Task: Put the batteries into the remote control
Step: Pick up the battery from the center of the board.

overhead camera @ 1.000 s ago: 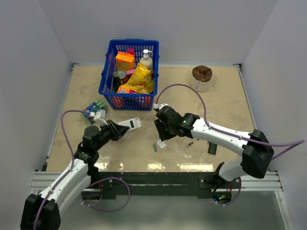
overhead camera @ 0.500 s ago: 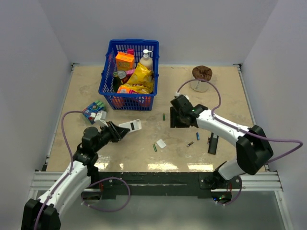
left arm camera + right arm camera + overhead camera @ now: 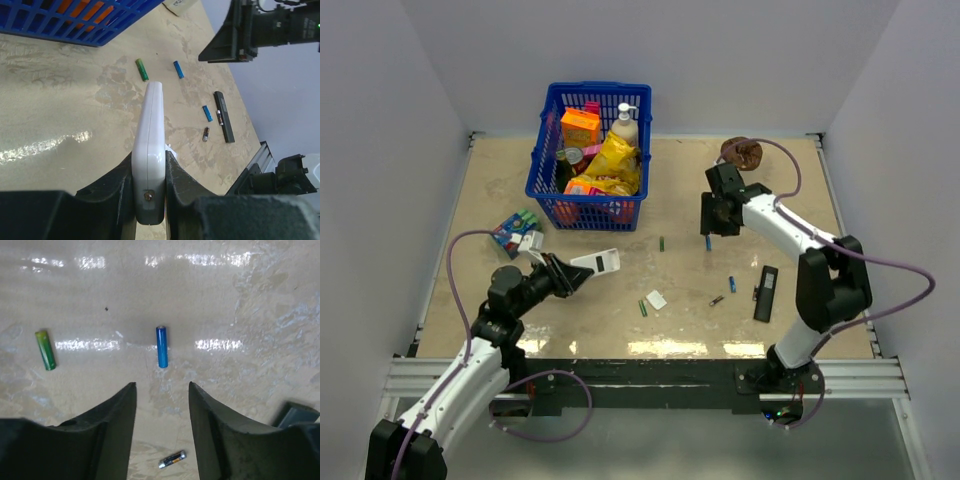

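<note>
My left gripper [image 3: 572,272] is shut on the white remote control [image 3: 598,263] and holds it edge-on above the table; in the left wrist view the remote [image 3: 150,135] sits clamped between both fingers. My right gripper [image 3: 713,230] is open and empty, hovering just behind a blue battery [image 3: 708,242], which lies just ahead of its fingertips in the right wrist view [image 3: 162,353]. Other batteries lie loose: a green one [image 3: 661,243] [image 3: 45,350], a second blue one [image 3: 731,284], a dark/silver one [image 3: 717,300] [image 3: 172,459] and a second green one [image 3: 642,308].
A small white cover piece [image 3: 656,299] lies by the near green battery. A black remote [image 3: 766,292] lies at the right. A blue basket [image 3: 542,150] of groceries stands at the back. A brown-topped cup [image 3: 741,157] is behind the right arm. A battery pack [image 3: 515,228] lies at the left.
My right arm has swung from the table's middle, near the cover piece, back and to the right to the far blue battery. My left gripper still holds the remote, barely moved.
</note>
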Robot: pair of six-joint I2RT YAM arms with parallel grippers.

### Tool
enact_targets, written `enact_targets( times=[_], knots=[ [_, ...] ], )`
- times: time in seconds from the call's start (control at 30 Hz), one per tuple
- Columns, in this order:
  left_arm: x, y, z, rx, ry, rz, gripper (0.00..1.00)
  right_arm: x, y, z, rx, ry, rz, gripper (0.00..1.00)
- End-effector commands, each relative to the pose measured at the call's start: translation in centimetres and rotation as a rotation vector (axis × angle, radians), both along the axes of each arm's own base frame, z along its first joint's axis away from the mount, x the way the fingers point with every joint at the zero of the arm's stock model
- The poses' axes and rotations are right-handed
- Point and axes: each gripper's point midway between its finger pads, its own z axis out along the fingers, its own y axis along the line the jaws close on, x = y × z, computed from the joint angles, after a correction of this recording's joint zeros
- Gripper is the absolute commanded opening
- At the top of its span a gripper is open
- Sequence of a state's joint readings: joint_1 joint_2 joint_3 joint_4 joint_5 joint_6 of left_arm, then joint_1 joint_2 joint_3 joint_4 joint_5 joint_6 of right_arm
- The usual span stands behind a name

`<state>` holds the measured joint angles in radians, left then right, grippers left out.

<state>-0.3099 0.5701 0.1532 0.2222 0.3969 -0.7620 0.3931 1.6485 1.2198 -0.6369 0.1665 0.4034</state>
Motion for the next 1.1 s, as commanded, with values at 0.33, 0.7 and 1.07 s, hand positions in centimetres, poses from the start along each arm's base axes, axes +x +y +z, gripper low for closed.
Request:
enact_targets(
  times=[0.33, 0.7, 1.07],
  knots=[
    [-0.3, -0.8, 2.4, -0.009, -0.106, -0.064, 0.00, 4.5, 0.2, -3.9, -0.006, 0.149, 0.069, 0.35],
    [-0.2, -0.9, 2.2, 0.002, -0.103, -0.074, 0.00, 3.6, 0.1, -7.4, -0.019, 0.225, 0.074, 0.28],
    [-0.3, -1.3, 2.5, -0.030, -0.114, -0.093, 0.00, 2.9, -0.3, -6.5, -0.030, 0.196, 0.100, 0.04]
  ],
)
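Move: The blue battery straight ahead lies about 3 cm forward of the right hand and 7 cm below. The green battery is level with it, some 14 cm to its left; the second blue battery is 9 cm back and 8 cm right of the hand, the silver-black battery 14 cm back and 2 cm right. From the left hand, the target is roughly 36 cm right, 15 cm ahead and 12 cm down. The right hand sinks about 7 cm while reaching 4 cm forward, steepens, and pinches the blue battery between closing fingertips. ##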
